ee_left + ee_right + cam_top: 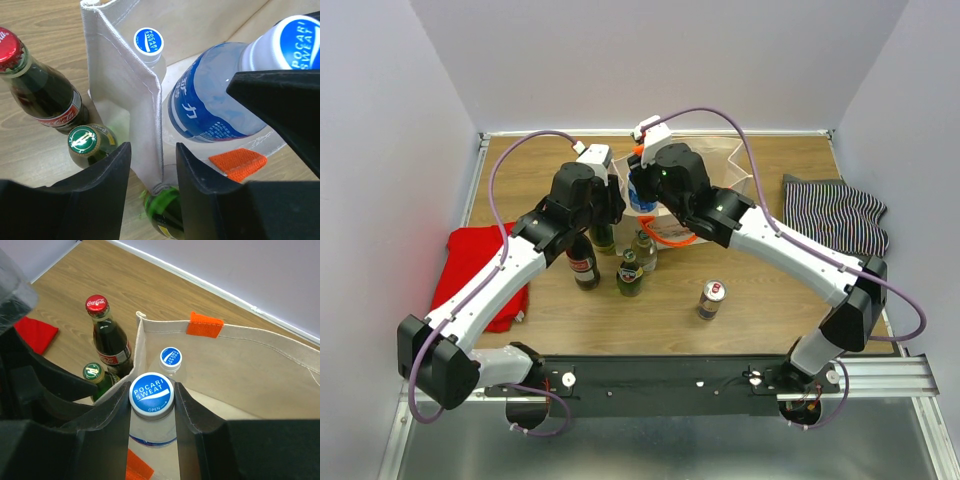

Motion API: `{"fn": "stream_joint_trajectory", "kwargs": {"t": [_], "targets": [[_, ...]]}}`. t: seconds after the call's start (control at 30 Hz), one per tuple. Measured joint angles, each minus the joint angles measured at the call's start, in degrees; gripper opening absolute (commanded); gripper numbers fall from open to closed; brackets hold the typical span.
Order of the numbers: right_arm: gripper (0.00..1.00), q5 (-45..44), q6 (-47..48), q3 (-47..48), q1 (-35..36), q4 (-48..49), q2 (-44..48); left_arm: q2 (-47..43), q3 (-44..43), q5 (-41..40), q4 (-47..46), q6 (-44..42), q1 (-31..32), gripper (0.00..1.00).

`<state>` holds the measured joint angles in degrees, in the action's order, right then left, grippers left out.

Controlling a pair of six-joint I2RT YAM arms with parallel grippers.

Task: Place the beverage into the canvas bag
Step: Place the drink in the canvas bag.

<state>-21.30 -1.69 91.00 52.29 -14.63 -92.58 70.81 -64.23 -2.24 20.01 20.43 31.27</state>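
Note:
The beverage, a clear Pocari Sweat bottle (151, 394) with a blue cap, hangs in the mouth of the cream canvas bag (250, 355). My right gripper (151, 387) is shut on its cap. From the left wrist the same bottle (215, 105) leans over the bag's inner side. A second Pocari Sweat bottle (171, 359) stands inside the bag by its back left corner. My left gripper (153, 150) is open, its fingers astride the bag's corner seam (159, 125) with a gap to the right finger. From above, both grippers meet at the bag's (735, 165) left end.
A Coca-Cola bottle (583, 265), two green bottles (630, 273) (604, 237) and a clear bottle (644, 250) stand just outside the bag's left front. A can (711, 299) stands nearer the front. A red cloth (480, 270) lies left, a striped cloth (835, 213) right.

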Motion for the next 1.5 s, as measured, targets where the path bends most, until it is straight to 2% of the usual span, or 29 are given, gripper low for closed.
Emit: {"fn": "stream_joint_trajectory", "kwargs": {"t": [0.1,0.13,0.2,0.33,0.5,0.77,1.5], "targets": [[0.01,0.02,-0.66,-1.66,-0.31,1.92,-0.02,-0.22,0.00,-0.61,0.04,0.28,0.00,0.40],[0.01,0.02,-0.81,-2.05,-0.39,2.25,-0.02,-0.28,0.00,-0.74,0.04,0.26,0.00,0.34],[0.01,0.15,-1.29,-3.02,-0.52,2.82,0.00,-0.39,0.00,-1.01,0.09,0.50,0.11,0.31],[0.01,0.20,-1.81,-3.82,-0.76,3.50,-0.02,-0.42,0.00,-1.27,0.13,0.57,0.26,0.15],[0.01,0.24,-2.47,-5.18,-0.79,5.20,0.00,-0.81,0.00,-1.40,0.44,0.66,0.37,0.01],[0.01,1.99,-3.08,-8.07,-1.46,8.96,0.00,-1.51,0.07,-1.51,1.62,0.66,0.37,0.00],[0.01,3.34,-3.50,-11.15,-1.90,12.00,-1.95,-2.03,0.33,-1.57,1.99,0.68,0.37,0.00]]}}
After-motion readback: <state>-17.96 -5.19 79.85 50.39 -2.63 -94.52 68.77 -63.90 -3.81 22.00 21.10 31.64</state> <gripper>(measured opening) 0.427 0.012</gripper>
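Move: The left front edge of the canvas bag stands almost between the open left fingertips, about 1 cm ahead and 1 cm right. From that hand the green bottle is some 3 cm ahead and 4 cm left. The right hand already holds the blue-labelled drink by its cap; its free spot on the bag floor is about 2 cm ahead, 1 cm left and 27 cm below, with the clear bottle roughly 8 cm ahead and 2 cm left of that hand. Lower the right gripper about 6 cm into the bag, keeping its grip on the bottle's cap and easing roughly 1 cm forward and 1 cm left towards the clear bottle already inside. Meanwhile hold the left gripper nearly in place and shut it fully from half open, pinching the bag's left edge between the fingertips. ##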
